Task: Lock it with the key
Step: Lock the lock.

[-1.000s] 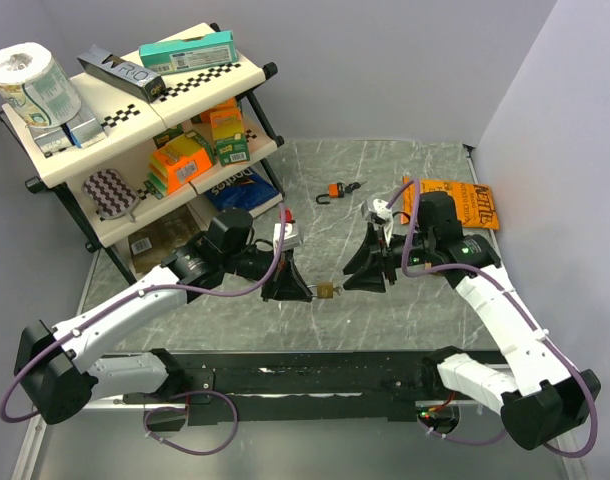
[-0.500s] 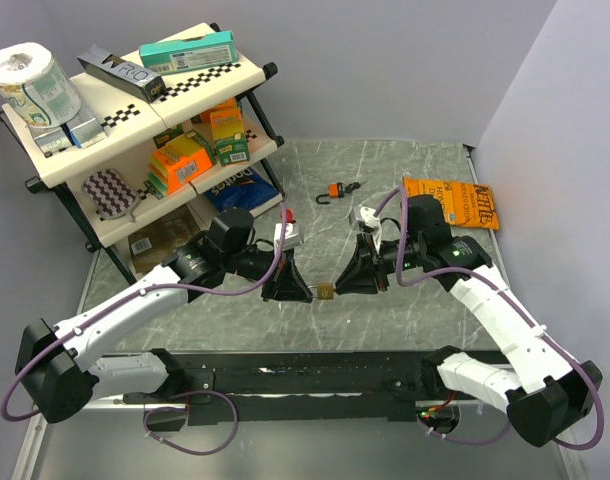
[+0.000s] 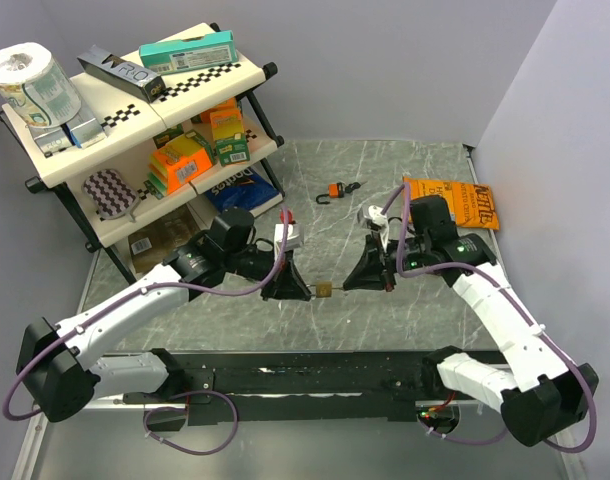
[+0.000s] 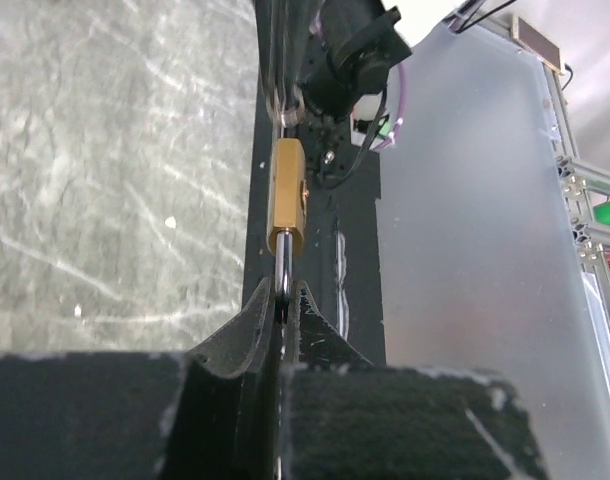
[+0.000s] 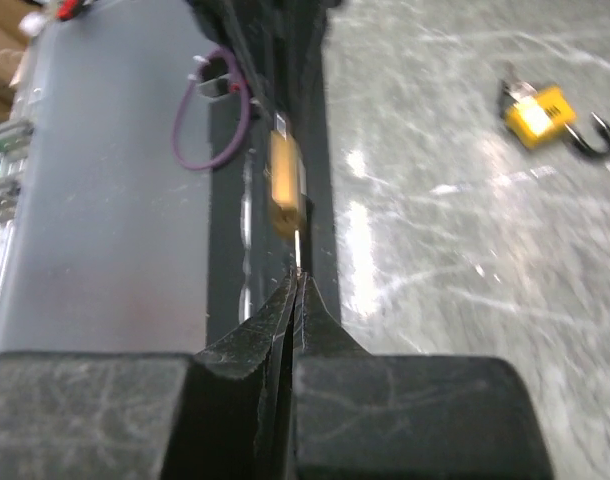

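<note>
A small brass padlock hangs in the air between my two grippers, above the table's near middle. My left gripper is shut on its steel shackle, and the brass body points away from it. My right gripper comes from the opposite side. It is shut on the thin silver key, whose blade runs into the padlock's far end. In the right wrist view the jaws stand pressed together on the key, with the right gripper just short of the brass body.
A second, orange padlock lies on the marble table top further back. An orange snack bag lies at the right rear. A three-tier shelf rack full of boxes stands at the left. The black base rail runs along the near edge.
My right gripper has gone from open to shut, closing on the key at the padlock. The left gripper has kept its hold on the shackle without moving.
</note>
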`<state>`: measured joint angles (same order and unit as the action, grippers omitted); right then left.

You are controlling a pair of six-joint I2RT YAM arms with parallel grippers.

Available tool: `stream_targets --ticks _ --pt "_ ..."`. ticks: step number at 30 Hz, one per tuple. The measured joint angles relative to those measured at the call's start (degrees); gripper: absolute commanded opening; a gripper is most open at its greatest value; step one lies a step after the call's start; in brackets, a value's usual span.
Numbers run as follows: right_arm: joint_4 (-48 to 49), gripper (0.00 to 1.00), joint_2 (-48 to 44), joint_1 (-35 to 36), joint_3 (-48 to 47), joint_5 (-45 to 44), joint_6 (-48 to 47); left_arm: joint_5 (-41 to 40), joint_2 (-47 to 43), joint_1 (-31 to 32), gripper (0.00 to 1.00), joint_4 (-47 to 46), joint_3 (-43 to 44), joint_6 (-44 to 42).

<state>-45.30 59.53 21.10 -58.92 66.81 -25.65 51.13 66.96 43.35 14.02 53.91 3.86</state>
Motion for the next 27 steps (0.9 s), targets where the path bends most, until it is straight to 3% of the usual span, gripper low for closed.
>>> stream_targets --ticks 8,12,20,27 --pt "-7.19 0.0 1.31 -7.89 0.0 -1.18 -6.27 0.11 0.07 -1.68 0.01 4.46 -0.11 -4.63" --pt "-5.03 0.0 3.1 -13.55 1.4 -5.73 -3.65 -0.07 0.31 -1.92 0.01 4.76 -0.31 -5.35" --pt "9.35 0.0 6.99 -18.51 12.07 -28.61 11.28 -3.74 2.75 -2.01 0.01 4.96 -0.31 -6.49" --pt "17.29 0.0 18.21 -22.4 11.89 -41.92 18.4 -7.76 7.67 -2.05 0.01 8.37 1.73 -6.47"
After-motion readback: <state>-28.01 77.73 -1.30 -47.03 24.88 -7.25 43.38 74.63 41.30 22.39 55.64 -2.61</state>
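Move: The right hand, key pinched, has the big padlock about 17 cm ahead, 27 to its right and 24 below. The small brass padlock is some 5 cm to its left, level fore and aft and 2 lower; the yellow padlock is 17 cm ahead, 19 left and 24 below. The left hand keeps the small brass padlock by its shackle, its body about 4 cm to that hand's right and 1 below. Right carries the key down, right and forward about 28 cm towards the big padlock; left sinks 6 cm. ##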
